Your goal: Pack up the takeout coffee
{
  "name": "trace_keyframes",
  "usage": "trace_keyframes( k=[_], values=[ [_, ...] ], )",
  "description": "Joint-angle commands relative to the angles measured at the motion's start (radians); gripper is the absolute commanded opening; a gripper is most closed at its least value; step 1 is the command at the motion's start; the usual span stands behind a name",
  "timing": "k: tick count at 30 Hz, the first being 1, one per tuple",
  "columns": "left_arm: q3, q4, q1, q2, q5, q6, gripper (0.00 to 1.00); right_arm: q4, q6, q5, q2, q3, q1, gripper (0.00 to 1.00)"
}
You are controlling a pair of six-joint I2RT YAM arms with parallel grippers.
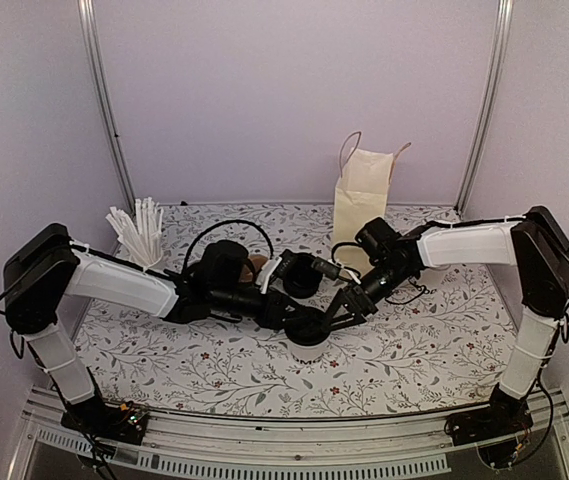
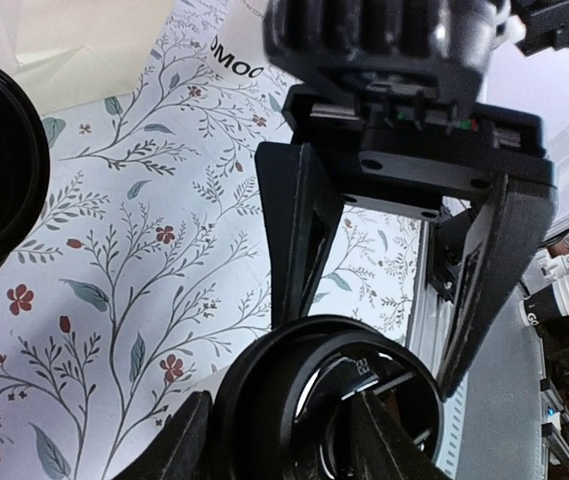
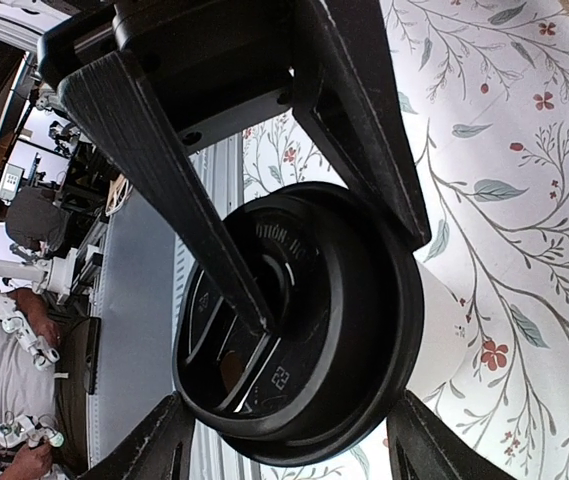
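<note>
The takeout coffee (image 1: 309,349), a white paper cup with a black lid (image 1: 309,326), stands upright near the table's middle front. Both grippers meet over it. My left gripper (image 1: 299,322) comes in from the left and is open. It straddles the lid's rim (image 2: 264,400): one fingertip (image 2: 384,435) rests over the lid's recess, the other (image 2: 189,445) stands outside the rim. My right gripper (image 1: 326,322) comes in from the right and is open around the whole lid (image 3: 364,330), a finger (image 3: 159,445) on each side. The cup's white wall (image 3: 442,320) shows below the lid.
A paper bag with handles (image 1: 360,205) stands upright at the back, right of centre. A white cup of stir sticks (image 1: 136,238) stands at the back left. A dark round thing (image 1: 300,272) and a brown object (image 1: 257,268) lie behind the left wrist.
</note>
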Motion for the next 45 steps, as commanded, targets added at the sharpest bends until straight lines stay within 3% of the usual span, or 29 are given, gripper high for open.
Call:
trace_keyframes(
  k=[1,7,10,12,18,29,37,45],
  values=[
    [-0.052,-0.062,-0.008,0.085,-0.005,-0.011,0.46,0.016,0.015,0.201,0.12,-0.045,0.026,0.41],
    [-0.06,-0.044,-0.001,0.097,0.013,-0.014,0.44,0.018,0.023,0.197,0.138,-0.045,0.025,0.37],
    [-0.064,-0.038,0.0,0.1,0.019,-0.017,0.44,0.005,0.018,0.146,0.13,-0.036,0.025,0.4],
    [-0.066,-0.034,0.0,0.101,0.021,-0.018,0.43,-0.009,0.005,0.114,0.116,-0.026,0.025,0.49],
    [-0.067,-0.029,0.0,0.107,0.025,-0.018,0.43,-0.027,-0.013,0.113,0.048,-0.03,0.024,0.49],
    [-0.061,-0.026,0.0,0.117,0.032,-0.018,0.42,-0.046,0.008,0.089,0.085,0.009,0.024,0.4],
    [-0.074,-0.027,0.0,0.123,0.027,-0.018,0.41,-0.047,0.052,0.227,0.193,0.009,0.025,0.2],
    [-0.06,-0.037,0.003,0.105,0.012,-0.014,0.45,-0.052,0.022,0.244,0.172,0.024,0.035,0.14]
  ],
)
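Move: The black lid on the cup lies right at both hands: its middle is about 3 cm right and 2 cm back of my left hand, and some 3 cm left of my right hand, roughly level with both. The spare lid stack stands about 16 cm beyond my right hand and 5 cm left of it, the paper bag some 20 cm ahead and 6 cm right. From my left hand, the cup carrier is about 17 cm ahead and 14 cm left. I keep my left hand in place, its fingers still straddling the lid's left rim. On the other side, I close my right fingers from well open to nearly shut while easing about 1 cm each back, right and down, then roll that wrist some 15 degrees so the fingers slope less steeply. Their tips end together against the lid's right edge. ##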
